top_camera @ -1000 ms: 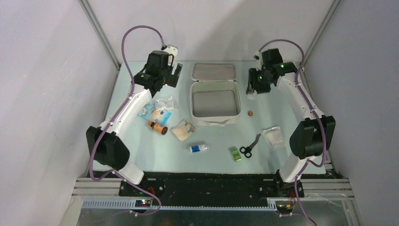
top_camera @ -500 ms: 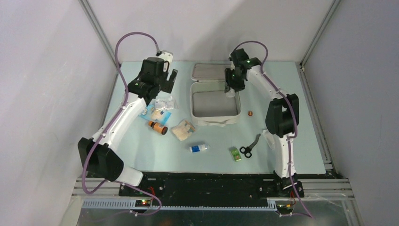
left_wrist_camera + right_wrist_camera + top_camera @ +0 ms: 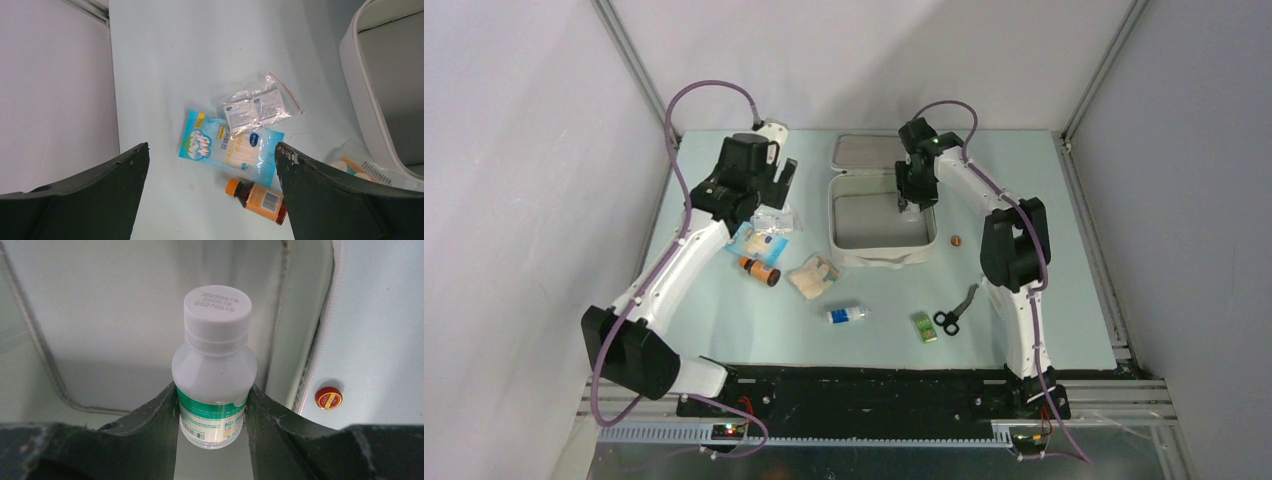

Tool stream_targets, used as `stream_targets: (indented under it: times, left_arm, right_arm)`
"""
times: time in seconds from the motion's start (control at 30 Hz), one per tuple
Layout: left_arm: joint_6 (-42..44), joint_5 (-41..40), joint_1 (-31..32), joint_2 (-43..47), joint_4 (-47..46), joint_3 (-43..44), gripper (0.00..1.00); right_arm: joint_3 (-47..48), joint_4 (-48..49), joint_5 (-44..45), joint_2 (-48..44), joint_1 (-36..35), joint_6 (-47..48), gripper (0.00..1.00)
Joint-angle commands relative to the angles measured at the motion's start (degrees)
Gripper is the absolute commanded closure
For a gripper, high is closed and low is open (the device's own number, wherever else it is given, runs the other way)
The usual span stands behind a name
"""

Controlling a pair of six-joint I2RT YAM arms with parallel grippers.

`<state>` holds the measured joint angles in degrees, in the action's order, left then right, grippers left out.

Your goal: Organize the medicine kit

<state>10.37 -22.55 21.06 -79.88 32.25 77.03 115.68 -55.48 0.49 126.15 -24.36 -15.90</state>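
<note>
The white medicine kit [image 3: 835, 215] lies open at the table's middle, grey lining up and lid [image 3: 864, 152] flat behind it. My right gripper [image 3: 911, 198] hangs over its far right part, shut on a white bottle [image 3: 215, 365] with a white cap and green label. In the right wrist view the gripper [image 3: 211, 390] holds the bottle above the kit's lining [image 3: 100, 315]. My left gripper [image 3: 774, 185] is open and empty above the packets left of the kit. In the left wrist view it [image 3: 211, 150] frames a blue swab packet [image 3: 230, 147].
Left of the kit lie a clear sachet bag [image 3: 773, 220], the swab packet [image 3: 752, 240], a brown orange-capped bottle [image 3: 760, 271] and a gauze packet [image 3: 812, 275]. Nearer me are a small blue-labelled bottle [image 3: 847, 315], a green box [image 3: 925, 327] and scissors [image 3: 954, 312]. A red tin [image 3: 956, 240] sits right of the kit.
My right arm has swung left from just right of the kit to over the open kit, still holding the bottle. My left gripper has shifted slightly left and nearer.
</note>
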Motion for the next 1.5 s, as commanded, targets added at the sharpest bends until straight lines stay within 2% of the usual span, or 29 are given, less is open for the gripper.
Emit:
stream_targets:
  times: [0.0, 0.43, 0.5, 0.63, 0.67, 0.73, 0.97, 1.07, 1.17, 1.23, 1.33, 1.47]
  left_arm:
    - [1.90, -1.54, -0.64, 4.53, -1.32, -1.50, 0.00]
    - [1.46, -0.87, -0.84, 5.92, -1.32, -2.50, 0.00]
    - [1.22, -0.61, -0.86, 5.92, -1.33, -2.68, 0.00]
    - [1.07, -0.27, -0.86, 5.91, -1.32, -2.82, 0.00]
    - [1.11, -0.14, -0.85, 5.79, -1.31, -2.84, 0.00]
    - [0.98, 0.10, -0.81, 5.57, -1.31, -2.79, 0.00]
    - [0.64, 1.12, -0.90, 5.81, -0.61, -4.80, 0.00]
    - [5.53, 7.04, -1.78, 9.27, -0.43, -8.68, 0.00]
    - [6.21, 10.32, -4.84, 12.36, 2.36, -9.99, 0.00]
    - [2.62, 8.56, -6.28, 12.08, 6.70, -9.43, 0.00]
    - [-10.15, 6.80, -9.69, 9.77, 17.47, -6.92, 0.00]
    - [-27.24, 14.48, -16.87, 5.28, 25.44, -8.09, 0.03]
  right_arm:
    - [-0.86, 0.34, 4.51, 1.58, -0.03, -0.68, 0.76]
    - [3.82, 1.55, 14.47, 8.39, -0.95, -2.60, 0.66]
    - [4.99, 1.60, 15.99, 9.22, -1.10, -2.86, 0.62]
    - [5.94, 1.67, 17.79, 9.77, -1.36, -2.94, 0.48]
    - [5.96, 1.75, 17.79, 9.79, -1.38, -2.79, 0.41]
    - [5.96, 1.78, 17.89, 9.86, -1.35, -2.62, 0.36]
    - [7.60, 1.67, 15.59, 8.23, -1.35, -1.26, 0.31]
    - [8.58, 1.24, 10.49, 4.92, -0.92, 0.07, 0.27]
    - [8.33, 0.99, 5.91, -1.33, -0.34, 2.59, 0.16]
    - [7.65, 1.98, 3.54, -5.22, -0.20, 5.47, 0.08]
    - [3.93, 4.86, 2.38, -11.12, -0.41, 12.93, 0.02]
    - [0.65, 6.62, -2.23, -14.18, -0.40, 22.94, 0.01]
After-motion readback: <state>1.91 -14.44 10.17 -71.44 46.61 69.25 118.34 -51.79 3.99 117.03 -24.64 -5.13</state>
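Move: The right hand already holds the white bottle inside the box; its spot on the box floor by the right wall is about 2 cm ahead, 2 right and 6 below. The box's middle lies 2 cm back and 5 left, the small red disc 7 cm back and 11 right. From the open left hand the brown bottle lies some 9 cm back and 23 below; the blue pouch is 2 cm back, slightly lower. Straight down about 5 cm goes the right hand with the white bottle, then 2 cm forward, rolling its left side slightly lower. There the fingers open and let go of the bottle on the box floor, and the hand rises clear quickly, some 15 cm, fingers tipping up. Late on, the open left hand draws back, left and down, nearer the brown bottle. ##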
